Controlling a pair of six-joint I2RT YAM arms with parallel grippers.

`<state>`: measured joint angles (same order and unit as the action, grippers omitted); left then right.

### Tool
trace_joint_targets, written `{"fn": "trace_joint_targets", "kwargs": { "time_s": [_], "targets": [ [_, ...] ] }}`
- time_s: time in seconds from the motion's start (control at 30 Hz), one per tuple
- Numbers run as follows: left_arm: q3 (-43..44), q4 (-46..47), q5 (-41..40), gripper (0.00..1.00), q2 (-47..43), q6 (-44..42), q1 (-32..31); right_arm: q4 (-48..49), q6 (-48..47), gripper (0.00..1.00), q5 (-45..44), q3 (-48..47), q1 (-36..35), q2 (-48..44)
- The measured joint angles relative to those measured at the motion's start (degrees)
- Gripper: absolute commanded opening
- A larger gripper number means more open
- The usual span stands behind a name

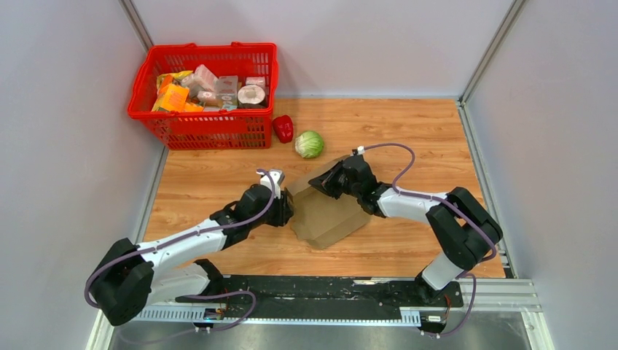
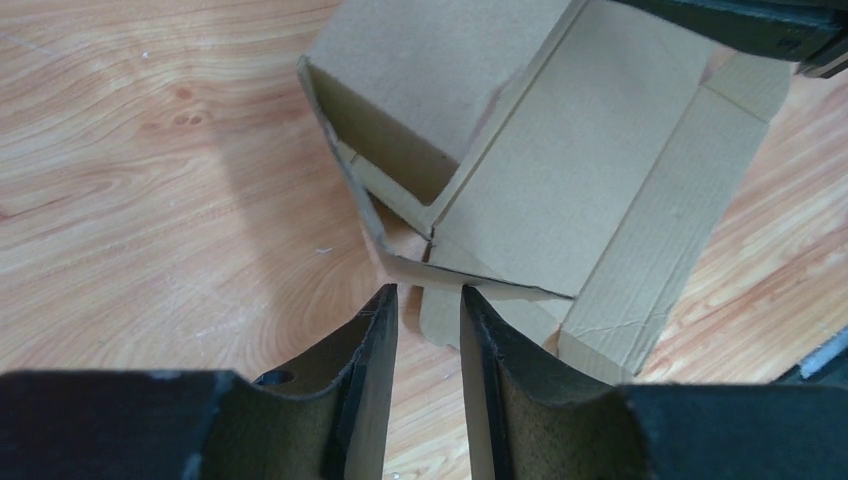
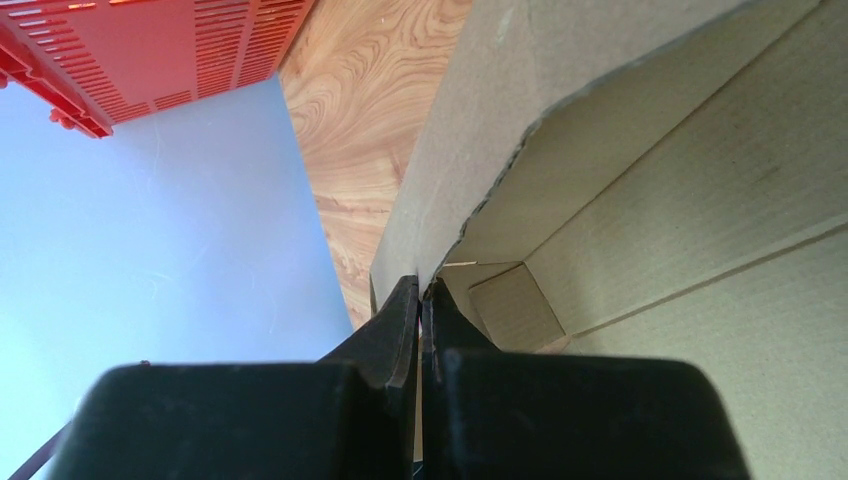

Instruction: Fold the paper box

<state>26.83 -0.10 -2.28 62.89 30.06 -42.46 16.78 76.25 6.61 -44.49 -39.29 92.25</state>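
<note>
The paper box [image 1: 328,217] is plain brown cardboard, partly set up at the middle of the wooden table, its flaps loose. My left gripper [image 1: 286,207] is at its left side. In the left wrist view the box [image 2: 560,170] fills the upper right, and the left gripper [image 2: 428,290] stands open, its tips just short of a bent flap edge with bare table showing between the fingers. My right gripper [image 1: 321,183] is at the box's far upper edge. In the right wrist view it [image 3: 421,284] is shut on the edge of a raised cardboard wall [image 3: 650,200].
A red mesh basket [image 1: 211,49] with several printed packages stands at the back left, also seen as the basket [image 3: 150,50] in the right wrist view. A red pepper [image 1: 283,128] and a green cabbage [image 1: 309,144] lie just behind the box. Grey walls enclose the table.
</note>
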Motion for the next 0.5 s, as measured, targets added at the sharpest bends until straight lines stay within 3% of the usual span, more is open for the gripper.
{"fn": "trace_joint_targets", "kwargs": {
  "time_s": [0.13,0.37,0.5],
  "targets": [
    [-3.1,1.3,-3.8,0.38,-1.8,0.2,-0.7,1.5,-0.7,0.0,0.7,1.0,0.3,-0.4],
    [-10.3,1.7,-10.2,0.57,-12.3,-1.4,-0.7,3.3,-0.9,0.0,2.8,1.7,1.2,-0.4],
    [-10.4,3.7,-12.0,0.63,-13.6,-3.9,-0.7,3.7,-0.9,0.0,3.2,1.8,1.2,-0.4]
  ]
}}
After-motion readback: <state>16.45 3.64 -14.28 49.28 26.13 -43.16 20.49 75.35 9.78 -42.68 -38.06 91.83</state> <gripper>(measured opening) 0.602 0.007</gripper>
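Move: Just past the left fingertips stands the box's left side flap, its middle about 3 cm ahead, 1 cm to the right and 2 cm lower. The middle of the box floor is roughly 4 cm ahead and 10 cm right of that hand; the cabbage stands some 24 cm ahead and 5 cm right. From the right hand the flap lies about 6 cm back and 9 cm to its left, some 4 cm lower. Backing off leftward from the bent side flap, the left hand travels about 5 cm sideways, dipping some 1.5 cm on the way and coming back up. Its fingers spread plainly wider while the wrist tips its fingertips up about 10 degrees and turns slightly counter-clockwise. The right hand stays practically in place and keeps pinching the edge of the box's far wall. ##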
